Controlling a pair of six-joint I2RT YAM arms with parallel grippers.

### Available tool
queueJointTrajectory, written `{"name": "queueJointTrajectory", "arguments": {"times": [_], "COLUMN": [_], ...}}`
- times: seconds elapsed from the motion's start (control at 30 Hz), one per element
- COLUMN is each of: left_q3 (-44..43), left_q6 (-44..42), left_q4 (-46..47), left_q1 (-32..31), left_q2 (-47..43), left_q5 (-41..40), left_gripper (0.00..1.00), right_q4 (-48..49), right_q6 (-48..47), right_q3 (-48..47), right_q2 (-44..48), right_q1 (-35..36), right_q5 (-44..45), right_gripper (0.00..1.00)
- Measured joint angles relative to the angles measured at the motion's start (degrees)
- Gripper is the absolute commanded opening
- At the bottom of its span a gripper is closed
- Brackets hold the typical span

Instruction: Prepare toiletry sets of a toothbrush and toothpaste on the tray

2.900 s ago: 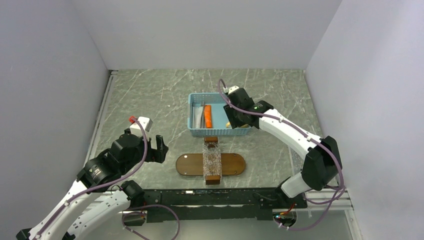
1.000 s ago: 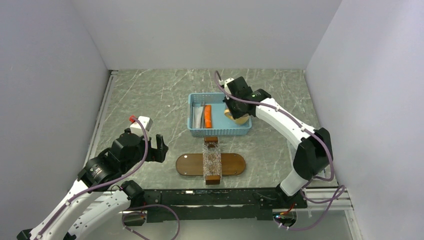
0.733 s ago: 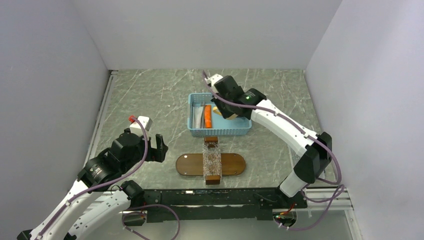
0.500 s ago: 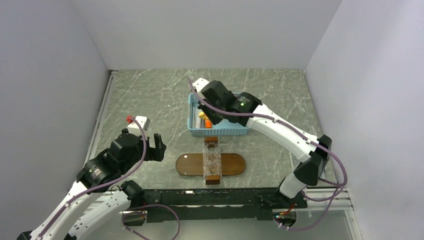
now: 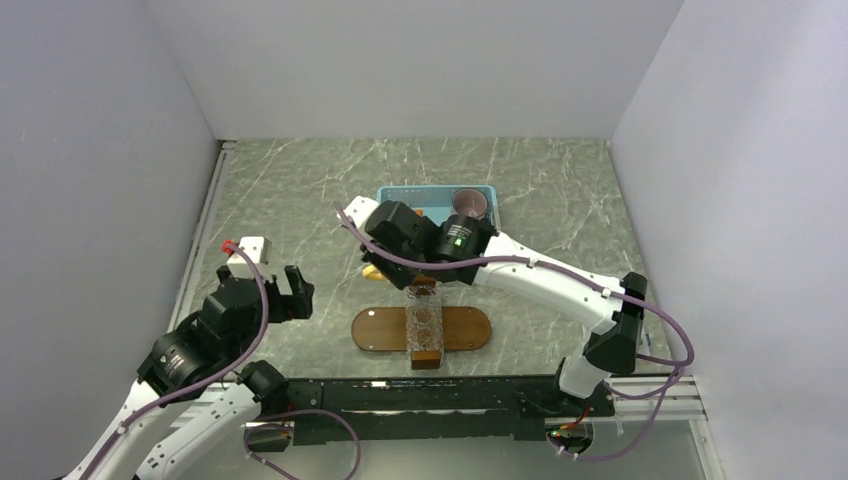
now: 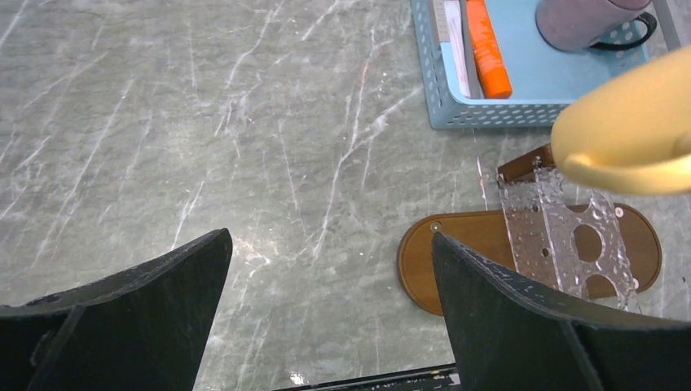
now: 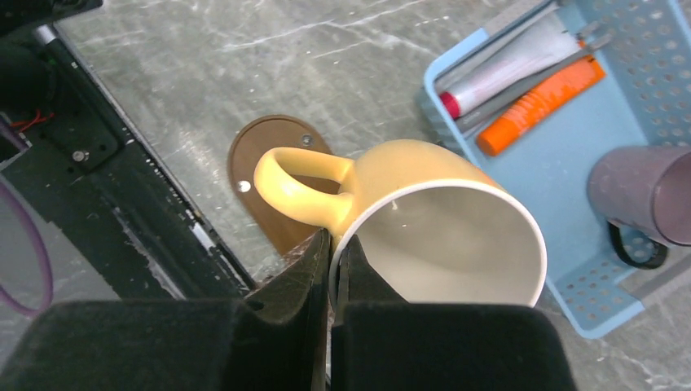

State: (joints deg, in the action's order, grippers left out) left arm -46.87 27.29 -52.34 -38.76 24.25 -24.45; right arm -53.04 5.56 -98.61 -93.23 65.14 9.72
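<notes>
The dark-brown tray point(image 5: 380, 330) point(image 6: 456, 252) point(image 7: 261, 155) lies near the table's front edge, with a clear plastic holder point(image 5: 424, 325) point(image 6: 570, 244) across its middle. My right gripper point(image 5: 385, 258) point(image 7: 332, 240) is shut on the rim of a yellow mug point(image 5: 375, 271) point(image 6: 627, 130) point(image 7: 407, 183), held tilted above the tray's left part. The toothbrush point(image 7: 530, 84) point(image 6: 467, 32) lies in the blue basket point(image 5: 400, 190) point(image 6: 521, 114) point(image 7: 619, 326) between a white tube point(image 7: 505, 69) and an orange toothpaste tube point(image 7: 542, 96) point(image 6: 489, 49). My left gripper point(image 5: 290, 290) point(image 6: 330, 236) hangs open and empty left of the tray.
A purple mug point(image 5: 468, 203) point(image 6: 578, 20) point(image 7: 644, 191) stands upright in the basket's right part. The black rail point(image 5: 420, 395) runs along the near edge just in front of the tray. Walls close the table on three sides.
My right arm has carried the yellow mug out of the basket, leftward and toward the near edge, over the tray's left part. The left arm has drawn back a little to the left.
</notes>
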Motion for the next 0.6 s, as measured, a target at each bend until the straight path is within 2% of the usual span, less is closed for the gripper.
{"name": "queueJointTrajectory", "arguments": {"times": [0.6], "left_q3": [-0.02], "left_q6": [3.69], "left_q4": [-3.13], "left_q1": [0.22], "left_q2": [-4.55], "left_q5": [-6.99], "left_gripper": [1.0], "right_q4": [2.58], "right_q6": [5.18], "right_q3": [3.13], "right_q2": [-4.5], "right_q1": [7.48], "right_q5": [-2.49], "right_gripper": [0.0]}}
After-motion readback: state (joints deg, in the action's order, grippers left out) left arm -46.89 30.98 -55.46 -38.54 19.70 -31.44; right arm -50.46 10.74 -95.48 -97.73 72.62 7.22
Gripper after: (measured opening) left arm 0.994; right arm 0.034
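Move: The right hand, already pinching the yellow mug by its rim beside the handle, has the tray's left end about 6 cm back, 4 cm to its left and some 21 cm below. The clear holder across the tray's middle is about 6 cm back and 5 cm to this hand's right; the blue basket's middle is roughly 17 cm ahead and 7 cm to its right. From the left hand, the tray's left end is about 4 cm back, 18 cm right and 20 cm lower. Back towards the robot, down and to its left, the right arm carries the mug about 8 cm in all, away from the basket and towards the tray's left end. Its fingers keep their grip on the rim and the wrist turns only slightly. Meanwhile the empty left hand, fingers still wide open, draws some 3 cm left, away from the mug's path. ##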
